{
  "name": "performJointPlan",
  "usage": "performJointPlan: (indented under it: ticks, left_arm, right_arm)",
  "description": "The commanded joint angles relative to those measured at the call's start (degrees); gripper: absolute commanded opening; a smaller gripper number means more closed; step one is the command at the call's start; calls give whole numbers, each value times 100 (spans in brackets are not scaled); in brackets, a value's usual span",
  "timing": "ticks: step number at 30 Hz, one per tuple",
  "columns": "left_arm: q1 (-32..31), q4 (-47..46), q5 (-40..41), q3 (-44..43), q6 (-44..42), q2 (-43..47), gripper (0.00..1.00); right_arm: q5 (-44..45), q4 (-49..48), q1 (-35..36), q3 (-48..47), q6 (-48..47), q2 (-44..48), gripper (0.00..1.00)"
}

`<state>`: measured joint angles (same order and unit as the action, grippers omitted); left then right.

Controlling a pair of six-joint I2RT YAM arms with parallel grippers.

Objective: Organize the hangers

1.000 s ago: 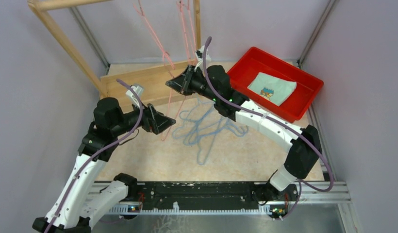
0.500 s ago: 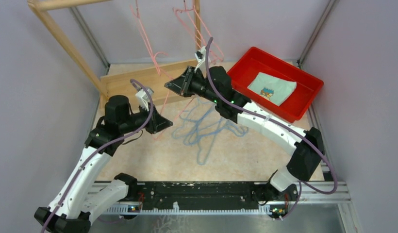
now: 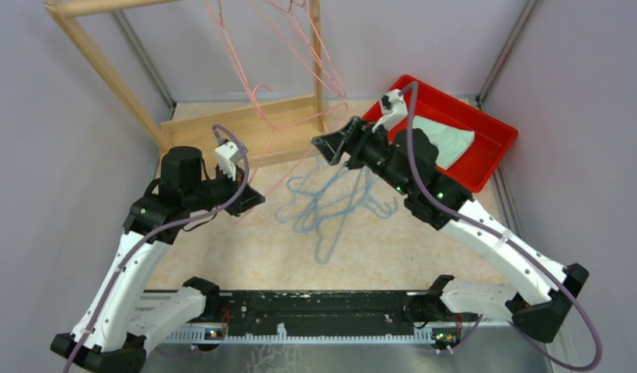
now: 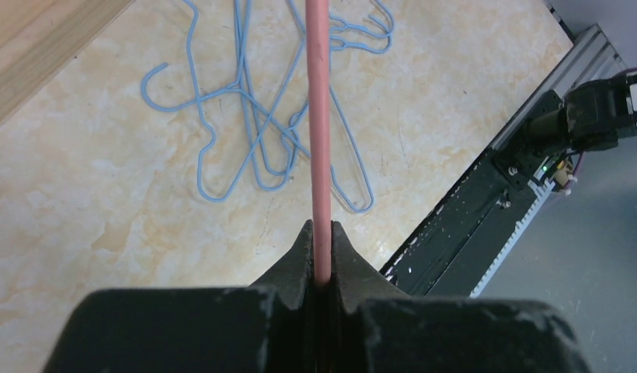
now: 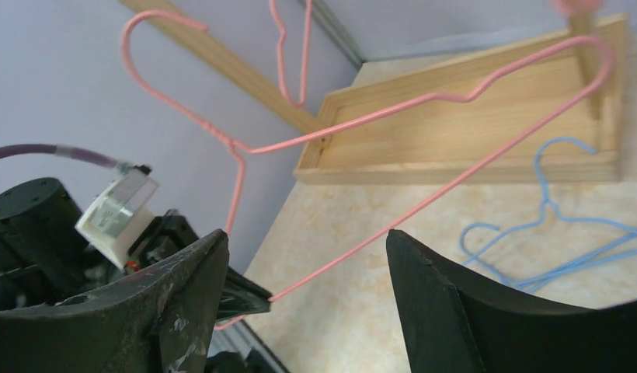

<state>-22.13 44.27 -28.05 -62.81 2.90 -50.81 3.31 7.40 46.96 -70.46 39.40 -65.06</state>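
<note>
My left gripper (image 3: 252, 199) is shut on the straight bottom wire of a pink hanger (image 4: 319, 116). That hanger (image 5: 455, 179) stretches from the left jaws up towards the wooden rack, its hook on the left. My right gripper (image 5: 308, 233) stands open just behind that wire, gripping nothing, and hovers above the pile in the top view (image 3: 328, 148). Several light blue hangers (image 3: 331, 203) lie tangled on the table between the arms. More pink hangers (image 3: 231, 47) dangle from the rack's top bar.
The wooden rack (image 3: 86, 54) has a flat base board (image 3: 214, 128) at the back left. A red bin (image 3: 486, 167) holding a folded cloth (image 3: 447, 140) sits at the back right. A black rail (image 3: 323, 307) runs along the near edge.
My left gripper closed on the pink hanger's bottom wire. My right gripper let go of that hanger, opened and drew back to the right.
</note>
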Motion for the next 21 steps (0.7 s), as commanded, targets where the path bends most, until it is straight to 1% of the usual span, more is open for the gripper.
performJointPlan:
  ticks: [1, 6, 11, 12, 15, 18, 21]
  left_arm:
    - [-5, 197, -335, -398, -714, 171, 0]
    - [-4, 202, -404, -589, -840, 287, 0]
    - [-7, 56, -477, -883, -639, 448, 0]
    - [-10, -121, -430, -961, -583, 474, 0]
    - [-5, -377, -66, -1164, -394, 556, 0]
    - [-5, -805, 418, -1289, -195, 680, 0]
    - [-6, -1013, 984, -1433, -68, 748, 0]
  right_arm:
    - [932, 285, -150, 176, -499, 520, 74]
    - [1290, 351, -264, 370, -594, 726, 75]
    - [1522, 317, -289, 482, -739, 762, 75]
    - [1530, 295, -296, 495, -772, 756, 74]
    - [1524, 247, -318, 499, -833, 681, 74]
    - [1531, 220, -336, 498, -855, 607, 74]
    - [1503, 185, -344, 505, -872, 564, 74]
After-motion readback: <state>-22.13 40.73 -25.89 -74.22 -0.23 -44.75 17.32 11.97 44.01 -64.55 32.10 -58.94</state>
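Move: The left hand holds the pink hanger by a lower corner. The clear part of the rack's top bar lies some 24 cm ahead of it, 9 cm to its left and 23 cm above; the hung pink hangers are about 27 cm ahead, 2 cm left and 15 cm up. The blue hangers lie 7 cm ahead, 13 cm right and 27 cm below. From the right hand that bar is about 18 cm ahead, 20 cm left and 11 cm up. Raise the left gripper about 11 cm towards the level of the rack's bar, slowly at first and then faster, tipping the fingers upward some 20 degrees and keeping the pinch on the pink hanger's corner. Meanwhile draw the already open right gripper about 7 cm to the right, away from the hanger, then let it sink a little, turning clockwise. ##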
